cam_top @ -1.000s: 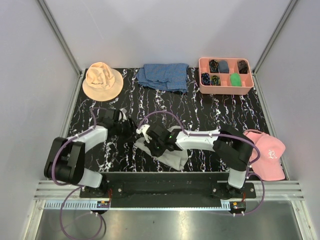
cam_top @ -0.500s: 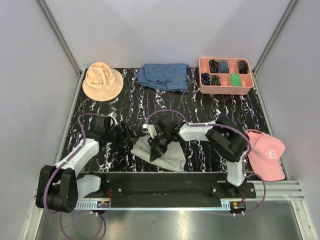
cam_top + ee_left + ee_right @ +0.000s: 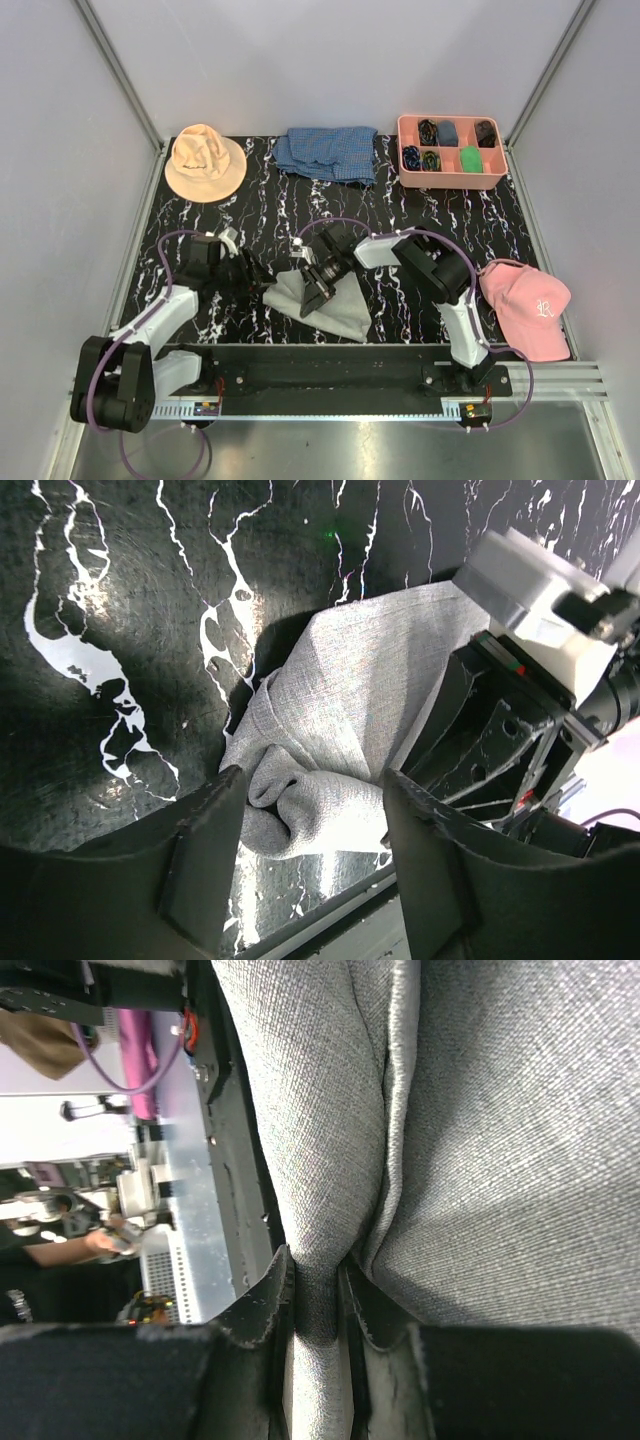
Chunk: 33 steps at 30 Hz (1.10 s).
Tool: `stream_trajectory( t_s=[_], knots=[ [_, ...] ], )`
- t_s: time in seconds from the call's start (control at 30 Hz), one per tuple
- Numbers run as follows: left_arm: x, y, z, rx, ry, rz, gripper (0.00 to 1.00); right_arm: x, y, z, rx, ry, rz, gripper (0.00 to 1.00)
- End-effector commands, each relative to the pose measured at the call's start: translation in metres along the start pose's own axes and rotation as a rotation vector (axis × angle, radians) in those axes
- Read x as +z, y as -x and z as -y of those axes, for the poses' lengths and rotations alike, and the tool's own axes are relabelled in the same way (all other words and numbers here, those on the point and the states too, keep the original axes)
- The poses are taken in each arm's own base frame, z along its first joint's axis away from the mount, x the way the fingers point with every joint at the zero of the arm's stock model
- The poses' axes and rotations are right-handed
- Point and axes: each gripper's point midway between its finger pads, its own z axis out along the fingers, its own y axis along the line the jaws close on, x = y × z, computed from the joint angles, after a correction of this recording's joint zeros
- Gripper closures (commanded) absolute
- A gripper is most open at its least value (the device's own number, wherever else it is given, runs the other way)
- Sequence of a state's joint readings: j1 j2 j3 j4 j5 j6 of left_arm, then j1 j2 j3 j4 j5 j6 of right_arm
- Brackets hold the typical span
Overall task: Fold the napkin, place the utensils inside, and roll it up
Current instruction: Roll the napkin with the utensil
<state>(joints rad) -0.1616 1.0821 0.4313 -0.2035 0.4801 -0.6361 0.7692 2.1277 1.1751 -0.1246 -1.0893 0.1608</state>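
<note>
The napkin (image 3: 340, 308) lies crumpled on the black marbled table near the front edge. My right gripper (image 3: 316, 287) is shut on a raised fold of it. In the right wrist view the fingers (image 3: 268, 1300) pinch that grey fold, and the rest of the napkin (image 3: 480, 1140) fills the right side of the frame. My left gripper (image 3: 258, 275) stands open at the napkin's left end. In the left wrist view a bunched corner of the napkin (image 3: 330, 710) sits between the spread fingertips of the left gripper (image 3: 315, 845), touching neither. The utensils are out of view.
An orange bucket hat (image 3: 204, 162) lies at the back left. A blue checked cloth (image 3: 328, 153) is at the back middle and a pink compartment tray (image 3: 450, 182) at the back right. A pink cap (image 3: 528, 308) sits at the right edge. The black front rail (image 3: 330, 365) runs just in front of the napkin.
My left gripper has moved only a little, and its jaws are open about as wide as before. The right arm has turned at the wrist, still gripping the napkin, which looks much the same.
</note>
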Motion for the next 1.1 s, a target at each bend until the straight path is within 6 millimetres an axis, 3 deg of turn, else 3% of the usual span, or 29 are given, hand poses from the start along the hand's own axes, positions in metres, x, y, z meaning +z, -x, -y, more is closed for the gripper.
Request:
stream_trajectory(
  t_s=[0.0,0.4,0.53,0.57,0.67,0.9,1.0,1.07],
  knots=[
    [0.004,0.001,0.007,0.019,-0.057,-0.009,0.44,-0.003,0.013,0.001,0.009,0.050,0.015,0.96],
    [0.013,-0.017,0.002,-0.016,-0.049,-0.091,0.55,-0.006,0.014,0.016,0.057,0.046,0.023,0.98],
    [0.018,-0.017,-0.004,-0.029,-0.015,-0.105,0.73,-0.006,0.015,0.020,0.060,0.038,0.027,0.98],
    [0.022,-0.019,-0.008,-0.042,0.000,-0.120,0.84,-0.006,0.016,0.019,0.057,0.033,0.029,0.98],
    [0.028,-0.020,-0.015,-0.071,0.040,-0.152,1.00,-0.011,0.021,0.017,0.047,0.006,0.047,0.94],
    [0.032,-0.013,-0.018,-0.077,0.099,-0.199,1.00,-0.030,0.045,0.000,-0.005,-0.123,0.126,0.55],
    [0.032,-0.014,-0.017,-0.075,0.101,-0.218,1.00,-0.051,0.063,-0.021,-0.086,-0.215,0.203,0.46],
    [0.032,-0.012,-0.016,-0.069,0.101,-0.216,1.00,-0.062,0.063,-0.023,-0.113,-0.283,0.240,0.43]
  ],
)
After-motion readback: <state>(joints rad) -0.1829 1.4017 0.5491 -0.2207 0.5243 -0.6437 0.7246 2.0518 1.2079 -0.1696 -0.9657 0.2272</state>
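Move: The napkin roll's left end lies just under the left hand's open fingers, about 2 cm to its right, roughly 1 cm back and 4 cm lower. The right hand already grips the roll, which sits right at its pads; the left end is some 8 cm to this hand's left and 4 cm ahead. The still flat napkin spreads about 8 cm right and 4 cm ahead of the right hand, while the roll's right end is some 12 cm right and 6 cm back. The left hand comes down about 3.5 cm and slightly right onto the roll's left end, shutting its half-open fingers there to pinch the cloth and tipping some 15 degrees, while the right hand keeps its grip on the roll and creeps forward about 1 cm. Only once the left fingers are shut does the right hand open to about half and let go, pulling off the roll forward another 2 cm and up between 1 and 2 cm. ##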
